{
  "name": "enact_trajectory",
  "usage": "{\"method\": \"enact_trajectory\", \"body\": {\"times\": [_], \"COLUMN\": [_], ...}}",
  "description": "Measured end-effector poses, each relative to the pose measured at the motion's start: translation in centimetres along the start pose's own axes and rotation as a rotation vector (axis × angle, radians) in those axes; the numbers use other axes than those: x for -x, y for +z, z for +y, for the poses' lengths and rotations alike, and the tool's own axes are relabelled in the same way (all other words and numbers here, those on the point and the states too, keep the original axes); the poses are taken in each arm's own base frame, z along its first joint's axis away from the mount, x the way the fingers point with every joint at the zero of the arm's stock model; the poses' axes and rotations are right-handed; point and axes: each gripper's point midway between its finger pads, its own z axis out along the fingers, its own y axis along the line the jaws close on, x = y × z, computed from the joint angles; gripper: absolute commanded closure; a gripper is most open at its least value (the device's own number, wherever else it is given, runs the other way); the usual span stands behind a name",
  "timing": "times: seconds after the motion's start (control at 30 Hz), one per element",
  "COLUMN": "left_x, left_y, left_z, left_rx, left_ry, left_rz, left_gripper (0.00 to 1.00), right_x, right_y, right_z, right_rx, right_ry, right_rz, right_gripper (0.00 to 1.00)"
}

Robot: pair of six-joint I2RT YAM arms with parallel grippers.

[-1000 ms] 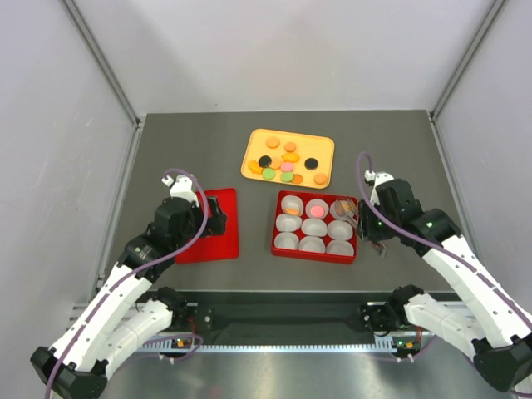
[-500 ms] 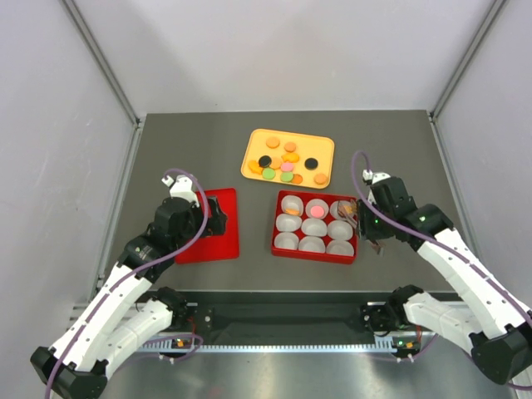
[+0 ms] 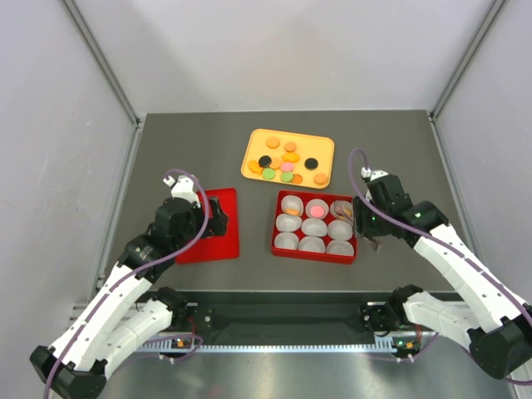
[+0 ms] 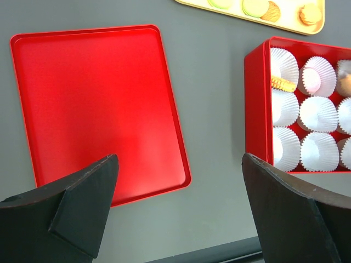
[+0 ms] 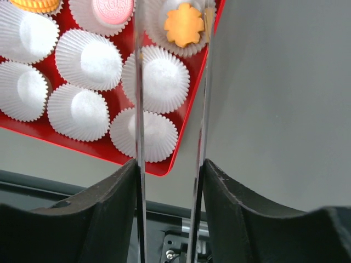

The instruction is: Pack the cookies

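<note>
The cookies (image 3: 287,158) lie as several orange, green, pink and black discs on a yellow tray (image 3: 253,170). A red box (image 3: 314,255) holds white paper cups. One orange cookie (image 5: 184,24) rests in its corner cup, a pink cookie (image 5: 112,8) in the cup beside it. My right gripper (image 5: 170,164) holds metal tongs (image 5: 138,109), whose two arms stand apart on either side of the orange cookie's cup. It hangs at the box's right edge (image 3: 362,220). My left gripper (image 4: 180,159) is open over a red lid (image 4: 98,104).
The red lid (image 3: 224,241) lies flat left of the box. The yellow tray stands behind the box. Several cups (image 5: 88,60) in the box hold nothing. Grey walls close in the table on three sides.
My right gripper has shifted slightly left towards the box, and the tongs' arms have spread wider. The left arm has not moved.
</note>
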Motion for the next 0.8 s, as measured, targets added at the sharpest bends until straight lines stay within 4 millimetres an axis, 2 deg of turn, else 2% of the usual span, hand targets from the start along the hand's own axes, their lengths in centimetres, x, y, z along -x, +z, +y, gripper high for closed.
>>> {"method": "enact_trajectory", "body": {"times": [0.1,0.3,0.43,0.57,0.63,0.73,0.8], "left_x": [0.0,0.0,0.0,-0.1,-0.1,-0.1,-0.1], "left_y": [0.0,0.0,0.0,0.0,0.0,0.0,0.1], "left_z": [0.0,-0.1,-0.1,-0.1,-0.1,-0.1,0.0], "left_rx": [-0.002,-0.002,-0.003,-0.002,-0.002,-0.001,0.000], "left_ry": [0.001,0.001,0.002,0.002,0.002,0.002,0.002], "left_rz": [0.001,0.001,0.002,0.002,0.002,0.003,0.004], "left_gripper": [0.01,0.01,0.01,0.01,0.01,0.01,0.01], "right_x": [0.2,0.1,0.6,4.1,6.4,9.3,10.6], "right_y": [0.1,0.2,-0.6,-2.8,-3.1,-1.5,1.1], "right_z": [0.1,0.2,0.6,2.1,2.9,4.0,4.7], "right_rx": [0.003,0.008,0.033,0.090,0.111,0.119,0.107], "right_ry": [0.002,0.001,0.000,0.005,0.006,0.004,-0.001], "right_rz": [-0.009,-0.007,-0.011,-0.095,-0.134,-0.159,-0.130], "right_gripper": [0.48,0.50,0.53,0.52,0.52,0.52,0.52]}}
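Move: The orange cookie at the yellow tray's near right corner lies roughly 17 cm ahead of the right hand, 9 cm left and 13 cm below. The flower cookie, already in the red box's far right cup between the held tongs' jaws, is about 7 cm ahead, 2 cm left and 12 cm down; the pink cookie sits 7 cm left of the flower cookie. A dark cookie is some 4 cm beyond the orange one and 2 cm farther left. From the left hand, the orange cookie is about 15 cm ahead, 26 cm right and 17 cm below. The flower cookie is left in its cup as the right hand, still gripping the tongs with their jaws apart, lifts them up out of the box by some 7 cm. The hand then sweeps forward and left, about 10 cm in all, towards the orange cookie at the tray's near right corner, sinking slightly at the end while the tong tips tilt a little up and outward. ##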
